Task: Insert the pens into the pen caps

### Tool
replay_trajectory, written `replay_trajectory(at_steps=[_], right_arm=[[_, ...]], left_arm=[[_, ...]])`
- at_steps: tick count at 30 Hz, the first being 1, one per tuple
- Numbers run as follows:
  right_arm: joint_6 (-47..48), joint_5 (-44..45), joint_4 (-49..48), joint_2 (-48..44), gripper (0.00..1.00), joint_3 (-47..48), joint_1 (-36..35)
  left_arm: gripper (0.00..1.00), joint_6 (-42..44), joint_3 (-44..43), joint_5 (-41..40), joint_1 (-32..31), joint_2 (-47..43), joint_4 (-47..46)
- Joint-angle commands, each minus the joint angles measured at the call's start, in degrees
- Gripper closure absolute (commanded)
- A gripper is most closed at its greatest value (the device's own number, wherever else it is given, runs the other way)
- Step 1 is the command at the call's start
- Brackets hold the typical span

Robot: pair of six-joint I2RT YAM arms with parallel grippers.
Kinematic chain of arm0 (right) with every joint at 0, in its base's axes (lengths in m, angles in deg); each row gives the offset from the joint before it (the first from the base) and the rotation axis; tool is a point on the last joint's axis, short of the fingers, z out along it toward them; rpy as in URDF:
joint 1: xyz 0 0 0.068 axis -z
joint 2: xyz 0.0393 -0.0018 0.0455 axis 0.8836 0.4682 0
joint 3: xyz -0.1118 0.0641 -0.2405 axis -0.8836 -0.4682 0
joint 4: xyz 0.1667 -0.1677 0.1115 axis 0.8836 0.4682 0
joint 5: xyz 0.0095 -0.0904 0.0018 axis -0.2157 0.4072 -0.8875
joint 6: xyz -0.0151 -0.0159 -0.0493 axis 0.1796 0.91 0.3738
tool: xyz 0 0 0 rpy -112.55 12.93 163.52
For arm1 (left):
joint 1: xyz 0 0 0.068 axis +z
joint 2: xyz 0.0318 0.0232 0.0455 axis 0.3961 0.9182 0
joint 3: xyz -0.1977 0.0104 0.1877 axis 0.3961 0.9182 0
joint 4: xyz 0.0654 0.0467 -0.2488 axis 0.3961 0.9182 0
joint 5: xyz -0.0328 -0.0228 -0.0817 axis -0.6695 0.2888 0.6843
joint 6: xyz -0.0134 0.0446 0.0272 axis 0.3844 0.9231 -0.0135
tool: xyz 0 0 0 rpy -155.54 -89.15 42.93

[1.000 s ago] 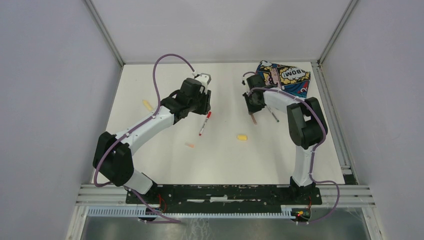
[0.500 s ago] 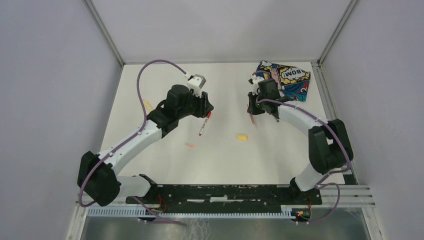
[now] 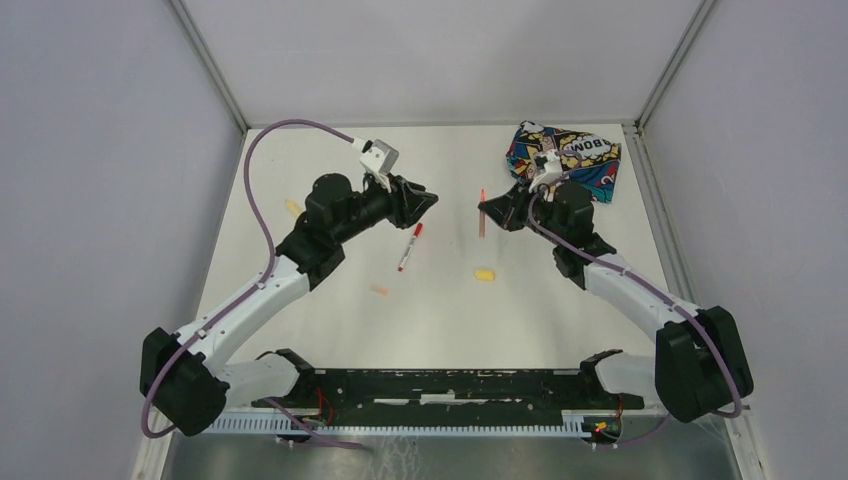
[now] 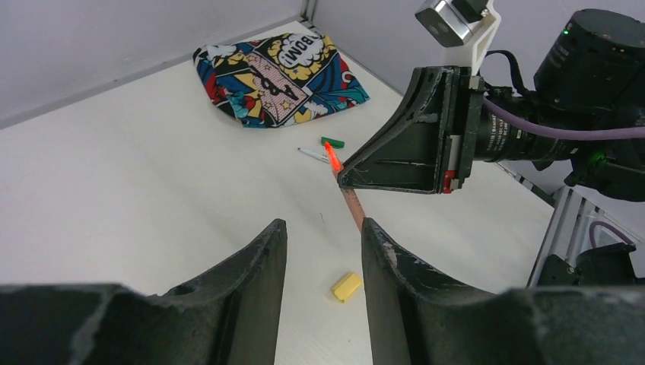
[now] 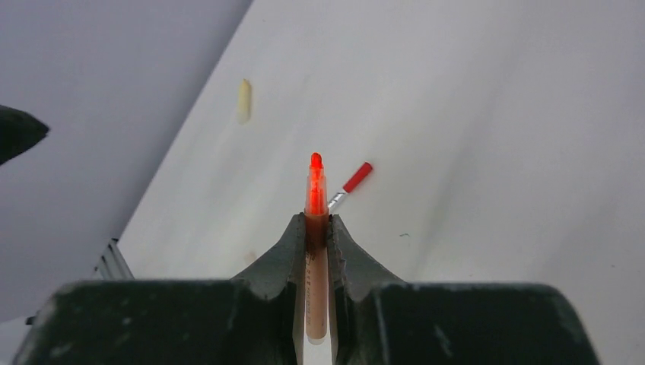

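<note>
My right gripper (image 3: pixel 487 212) is shut on the orange pen (image 3: pixel 482 226) and holds it above the table, its bright tip sticking out past the fingers (image 5: pixel 316 182). My left gripper (image 3: pixel 430 200) is open and empty, facing the right gripper a short way off. In the left wrist view the pen (image 4: pixel 348 201) and the right gripper (image 4: pixel 342 176) lie just beyond my left fingertips. A red-ended whitish pen (image 3: pixel 408 247) lies on the table below the left gripper. A yellow cap (image 3: pixel 484 274) and an orange cap (image 3: pixel 379 290) lie nearer the front. A yellow pen (image 3: pixel 294 209) lies at the left.
The comic-print pouch (image 3: pixel 572 155) lies at the back right, behind the right arm. A green-ended whitish pen (image 4: pixel 323 148) lies in front of the pouch in the left wrist view. Walls close the table at the back and both sides.
The right gripper lifted the orange pen off the table and turned to point left. The left gripper swung round to face right. Both arms rose.
</note>
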Motion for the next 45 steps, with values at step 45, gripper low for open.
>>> replay_trajectory(at_steps=[45], right_arm=[[-18.8, 1.1, -43.1, -4.9, 0.86, -4.2, -11.7]], left_arm=[[0.6, -5.5, -5.2, 22.4, -1.0, 11.0, -11.3]])
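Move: The orange pen is already pinched in the right gripper, its middle about 1 cm back of that hand point. From the left gripper it lies about 11 cm right, 4 ahead and 11 below; that open gripper is roughly 11 cm left, 4 back and 10 above the right one. The red-capped pen is about 6 ahead, 2 left and 30 below the left gripper. The yellow cap sits about 5 back, 2 right and 19 below the right gripper. Keep the orange pen pinched and lift the right gripper about 13 cm, drawing it back and then left as its left side rolls up and its fingers tip upward. Bring the open left gripper some 6 cm right, then slightly back, turning clockwise about 20 degrees, so its fingers straddle the pen's lower end, and just start narrowing them. ##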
